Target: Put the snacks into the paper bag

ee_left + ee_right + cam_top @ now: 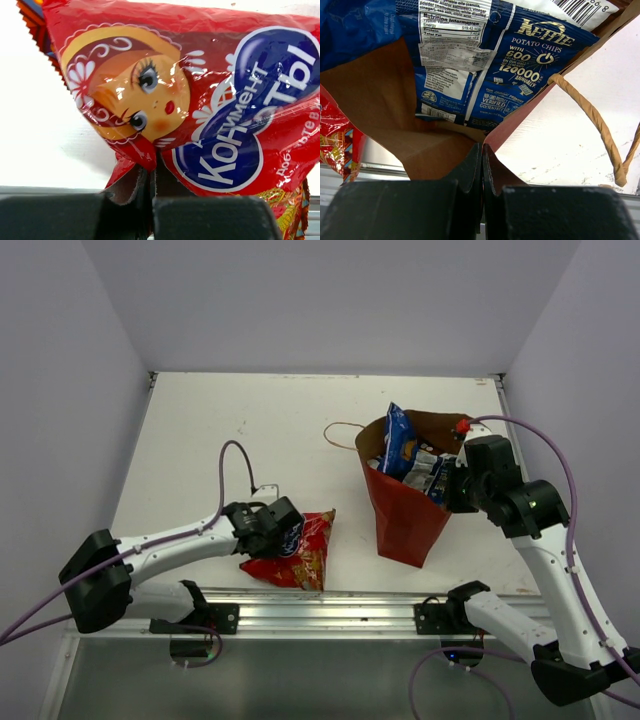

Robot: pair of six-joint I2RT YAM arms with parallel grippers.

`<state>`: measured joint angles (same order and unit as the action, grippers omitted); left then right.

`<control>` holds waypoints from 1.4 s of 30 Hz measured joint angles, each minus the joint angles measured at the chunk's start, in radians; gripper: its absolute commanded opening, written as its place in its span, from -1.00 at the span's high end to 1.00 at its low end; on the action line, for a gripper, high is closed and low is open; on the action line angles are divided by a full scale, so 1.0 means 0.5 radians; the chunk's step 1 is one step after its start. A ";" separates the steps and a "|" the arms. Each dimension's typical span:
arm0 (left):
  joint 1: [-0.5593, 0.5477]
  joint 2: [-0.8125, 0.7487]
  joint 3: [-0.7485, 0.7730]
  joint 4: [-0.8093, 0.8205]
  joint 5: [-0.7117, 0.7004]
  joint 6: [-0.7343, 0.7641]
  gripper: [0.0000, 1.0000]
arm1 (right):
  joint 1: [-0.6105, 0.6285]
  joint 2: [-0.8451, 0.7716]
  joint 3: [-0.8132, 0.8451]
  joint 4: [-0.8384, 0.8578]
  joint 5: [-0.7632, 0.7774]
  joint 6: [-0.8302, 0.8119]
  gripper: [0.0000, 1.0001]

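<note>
The paper bag (408, 515) stands open at the right of the table, its mouth facing me. Two blue-and-white snack packs (399, 439) (432, 476) lie inside it; the right wrist view shows one as a Kettle chips pack (520, 65). My right gripper (455, 488) (482, 150) is shut on the bag's right rim (520, 122). The red cookie pack (303, 552) (190, 100) lies near the front edge, left of the bag. My left gripper (280, 532) (151, 167) is shut on that pack's near edge.
A metal rail (330, 605) runs along the near table edge under both arms. One twine handle (340, 430) (595, 125) lies on the table beside the bag. White walls close in the table at left, right and back.
</note>
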<state>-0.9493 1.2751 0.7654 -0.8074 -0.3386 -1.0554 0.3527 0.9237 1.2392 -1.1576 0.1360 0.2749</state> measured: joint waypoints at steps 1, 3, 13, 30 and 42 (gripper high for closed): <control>0.000 0.000 0.010 -0.014 -0.008 0.000 1.00 | 0.000 0.000 0.000 0.001 0.000 0.000 1.00; -0.001 0.003 0.080 -0.092 -0.027 0.002 1.00 | 0.000 0.000 0.000 0.001 0.001 -0.002 1.00; -0.002 0.500 2.193 -0.449 -0.292 0.488 1.00 | 0.000 -0.002 0.000 0.000 0.004 -0.006 1.00; -0.040 1.295 2.789 0.410 0.397 0.981 1.00 | 0.000 -0.024 0.000 -0.012 0.019 -0.005 1.00; -0.290 1.285 2.695 0.211 0.671 1.315 1.00 | 0.000 -0.024 0.001 -0.053 0.055 -0.005 1.00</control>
<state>-1.0943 1.9175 2.1128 -0.7017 -0.0032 -0.3981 0.3527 0.9115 1.2396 -1.1843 0.1635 0.2726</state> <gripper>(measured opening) 0.010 0.010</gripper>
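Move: Over to its right and high above the left hand, which already grips the red candy pack down at the table, is the paper bag's open mouth: roughly 29 cm right, 9 cm ahead and 20 cm up. The blue chip bag sticks out of it about 3 cm left of and 3 cm beyond the mouth's centre. The right gripper pinches the bag's near right rim; from the right hand, the mouth's centre lies some 6 cm left and 4 cm ahead, level. Lifting the pinched candy pack steeply off the table, the left hand goes up some 43 cm while swinging forward and right, then sinks about 15 cm as it carries on right and draws back to the bag's mouth, roughly 30 cm right of its start, the wrist turning clockwise some 50 degrees. Its fingers stay shut on the pack while the right gripper keeps holding the rim. ##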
